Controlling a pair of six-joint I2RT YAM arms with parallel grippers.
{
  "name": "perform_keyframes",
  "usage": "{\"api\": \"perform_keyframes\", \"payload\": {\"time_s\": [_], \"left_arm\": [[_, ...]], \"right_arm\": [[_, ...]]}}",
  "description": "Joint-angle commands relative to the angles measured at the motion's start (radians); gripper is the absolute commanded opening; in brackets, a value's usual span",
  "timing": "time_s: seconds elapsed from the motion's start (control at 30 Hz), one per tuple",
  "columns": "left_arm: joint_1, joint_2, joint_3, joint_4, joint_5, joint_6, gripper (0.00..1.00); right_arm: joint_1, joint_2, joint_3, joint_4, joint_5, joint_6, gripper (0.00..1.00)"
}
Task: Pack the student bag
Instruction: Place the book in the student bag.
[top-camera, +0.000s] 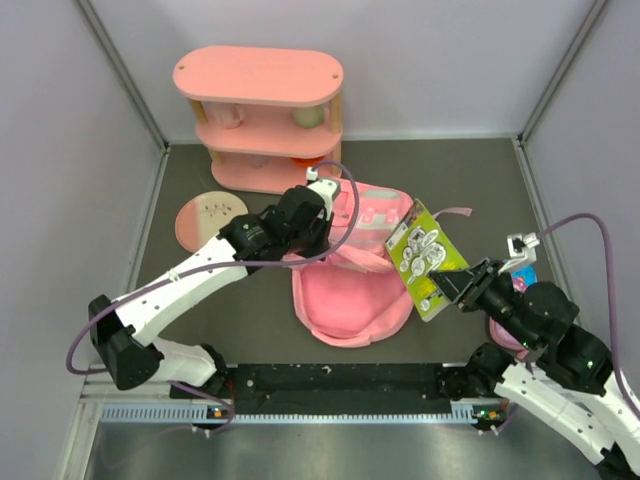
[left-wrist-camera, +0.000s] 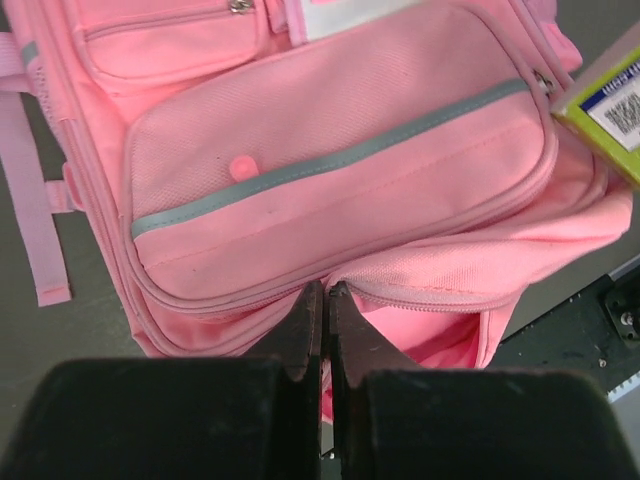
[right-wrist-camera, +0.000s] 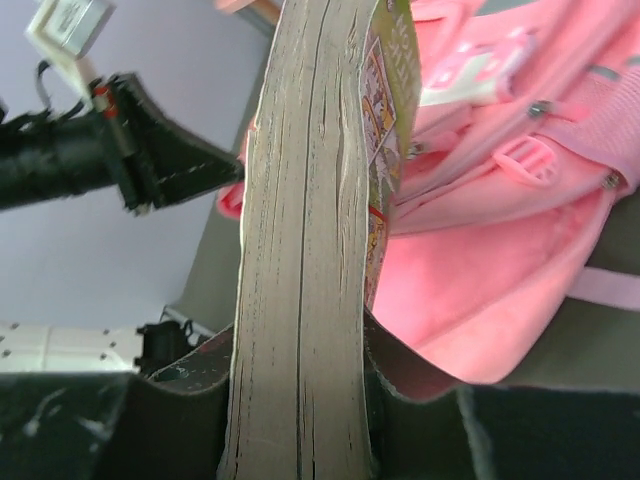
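The student bag (top-camera: 350, 300) is a soft pink backpack lying mid-table with its main opening gaping toward the front. My left gripper (top-camera: 315, 235) reaches in from the left and is shut on the zip edge of that opening, fingertips pinched together (left-wrist-camera: 327, 292) just below the grey-striped front pocket (left-wrist-camera: 340, 160). My right gripper (top-camera: 447, 285) is shut on a thick book with a green cover (top-camera: 425, 255) and holds it tilted over the bag's right rim. In the right wrist view the book's page edge (right-wrist-camera: 305, 200) fills the space between the fingers, with the bag's pink inside (right-wrist-camera: 500, 270) beyond.
A pink three-tier shelf (top-camera: 262, 110) stands at the back with small items on its tiers. A round pink disc (top-camera: 211, 217) lies left of the bag. A small blue and pink thing (top-camera: 522, 280) lies by the right arm. Grey walls enclose three sides.
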Motion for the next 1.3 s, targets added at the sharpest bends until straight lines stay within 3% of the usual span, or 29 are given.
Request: {"api": "perform_keyframes", "payload": {"time_s": [0.0,0.27,0.4,0.6,0.77,0.97,1.27], "left_arm": [[0.065,-0.012,0.099,0.183,-0.078,-0.032,0.0],[0.089,0.016,0.15,0.203,-0.04,-0.091,0.0],[0.089,0.019,0.153,0.2,-0.026,-0.094,0.0],[0.095,-0.007,0.153,0.206,-0.006,-0.095,0.0],[0.092,-0.016,0.167,0.253,0.067,-0.115,0.0],[0.091,-0.032,0.15,0.281,0.098,-0.152,0.0],[0.062,-0.085,0.085,0.344,0.113,-0.193,0.0]], "right_arm": [[0.015,0.049,-0.018,0.273,-0.419,-0.007,0.0],[0.015,0.083,-0.04,0.392,-0.705,-0.041,0.0],[0.016,0.034,-0.06,0.394,-0.636,-0.015,0.0],[0.015,0.092,-0.115,0.422,-0.711,0.033,0.0],[0.015,0.198,-0.196,0.381,-0.621,0.166,0.0],[0.016,0.181,-0.297,0.425,-0.509,0.332,0.0],[0.016,-0.038,-0.606,0.668,-0.138,0.754,0.0]]}}
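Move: The right hand holds the yellow-green book, its middle about 5 cm ahead and 4 cm left of the fingers at nearly their height. The student bag's open mouth lies some 14 cm left of this hand, 1 cm back and 22 cm down; the pencil case about 21 cm right, 2 cm back, 26 cm below. From the left hand, already pinching the flap, the mouth is roughly 7 cm right, 11 cm back and 18 cm down. Swinging left and back about 8 cm each way while turning nearly 40 degrees counter-clockwise, the right hand brings the held book round over the bag's mouth, then sinks some 12 cm, tipping its fingers down, easing forward and undoing part of the turn. The left hand keeps its pinch on the flap, drawing it up and a little forward. ##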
